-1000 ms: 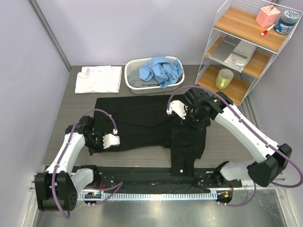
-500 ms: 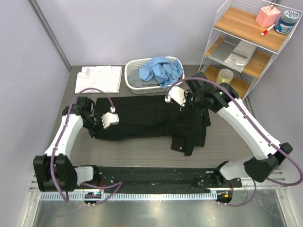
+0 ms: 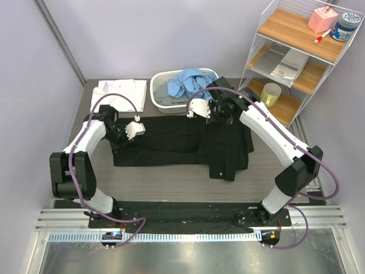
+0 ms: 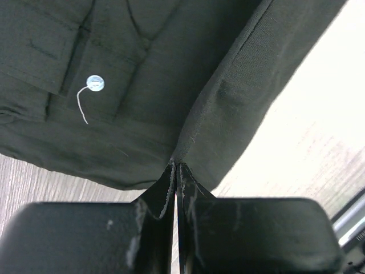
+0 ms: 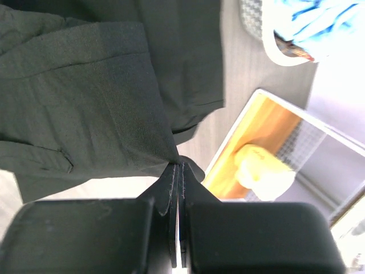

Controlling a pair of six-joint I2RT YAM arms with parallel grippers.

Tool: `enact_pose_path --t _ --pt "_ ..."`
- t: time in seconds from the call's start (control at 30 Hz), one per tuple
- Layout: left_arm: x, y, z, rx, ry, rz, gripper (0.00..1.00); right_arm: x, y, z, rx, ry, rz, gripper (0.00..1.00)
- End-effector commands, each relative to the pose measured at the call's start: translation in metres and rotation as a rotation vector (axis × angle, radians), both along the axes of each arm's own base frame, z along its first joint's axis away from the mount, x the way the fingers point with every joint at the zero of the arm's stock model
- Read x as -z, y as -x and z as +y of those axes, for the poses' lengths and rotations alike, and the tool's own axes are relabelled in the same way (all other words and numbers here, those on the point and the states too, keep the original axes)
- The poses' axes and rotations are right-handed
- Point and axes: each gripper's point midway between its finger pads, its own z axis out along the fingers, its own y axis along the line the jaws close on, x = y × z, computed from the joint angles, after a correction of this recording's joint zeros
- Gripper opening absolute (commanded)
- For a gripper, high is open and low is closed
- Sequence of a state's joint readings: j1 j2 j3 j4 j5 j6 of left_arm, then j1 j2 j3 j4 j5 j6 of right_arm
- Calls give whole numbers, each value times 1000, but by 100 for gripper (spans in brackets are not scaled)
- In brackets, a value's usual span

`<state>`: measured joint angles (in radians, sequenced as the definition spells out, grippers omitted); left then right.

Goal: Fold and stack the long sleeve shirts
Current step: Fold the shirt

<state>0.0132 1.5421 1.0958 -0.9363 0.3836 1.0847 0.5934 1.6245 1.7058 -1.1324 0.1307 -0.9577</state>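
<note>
A large black long sleeve shirt lies across the middle of the table, doubled over, with a flap hanging toward the front at the right. My left gripper is shut on its left edge; the wrist view shows the hem pinched at my closed tips, beside a white button. My right gripper is shut on the shirt's far right part, with black cloth running into its tips. A white shirt lies folded at the far left. A light blue shirt sits crumpled in the basket.
A white slatted basket stands at the back centre, just beyond the black shirt. At the right stands a wire shelf unit holding a yellow cup, papers, a pink box and a jar. A purple wall runs along the table's left side.
Both grippers have carried the near edge of the black shirt away from me toward the basket, folding it over itself. The front flap has drawn back from the table's near edge.
</note>
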Motion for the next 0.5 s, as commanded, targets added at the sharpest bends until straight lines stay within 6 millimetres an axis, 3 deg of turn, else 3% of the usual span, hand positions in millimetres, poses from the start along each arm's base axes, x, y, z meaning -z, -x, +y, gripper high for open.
enact_pose_path --t 0.0,0.13,0.47 --pt "-7 -26 3 -29 -16 -69 0 -41 -35 6 -24 -9 -173 1" --pt "-6 -36 4 -56 -17 -92 0 -46 -49 12 -33 -3 -203 1" --pt "3 -49 11 -126 -41 -92 0 -25 -67 24 -45 20 -210 1"
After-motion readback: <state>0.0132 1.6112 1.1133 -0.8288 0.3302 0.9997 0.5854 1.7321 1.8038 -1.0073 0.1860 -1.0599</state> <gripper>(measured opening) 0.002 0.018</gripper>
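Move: Both my hands already pinch the near side of the black shirt. From my right hand, the shirt's far edge lies about 10 cm ahead and 21 cm below; the basket stands some 19 cm ahead and 12 cm left, the yellow mug roughly 15 cm ahead and 20 cm right. From my left hand, that far edge is about 13 cm straight ahead and 6 cm lower, with the folded white shirt some 24 cm straight ahead. I keep both grips shut and carry the fold on towards the shirt's far edge. My right hand leads, about 5 cm forward and slightly left, rising some 2 cm before easing down a little, fingertips swinging forward. My low left hand follows more slowly, 2.5 cm forward and about 1 cm down, with a small counter-clockwise turn. ##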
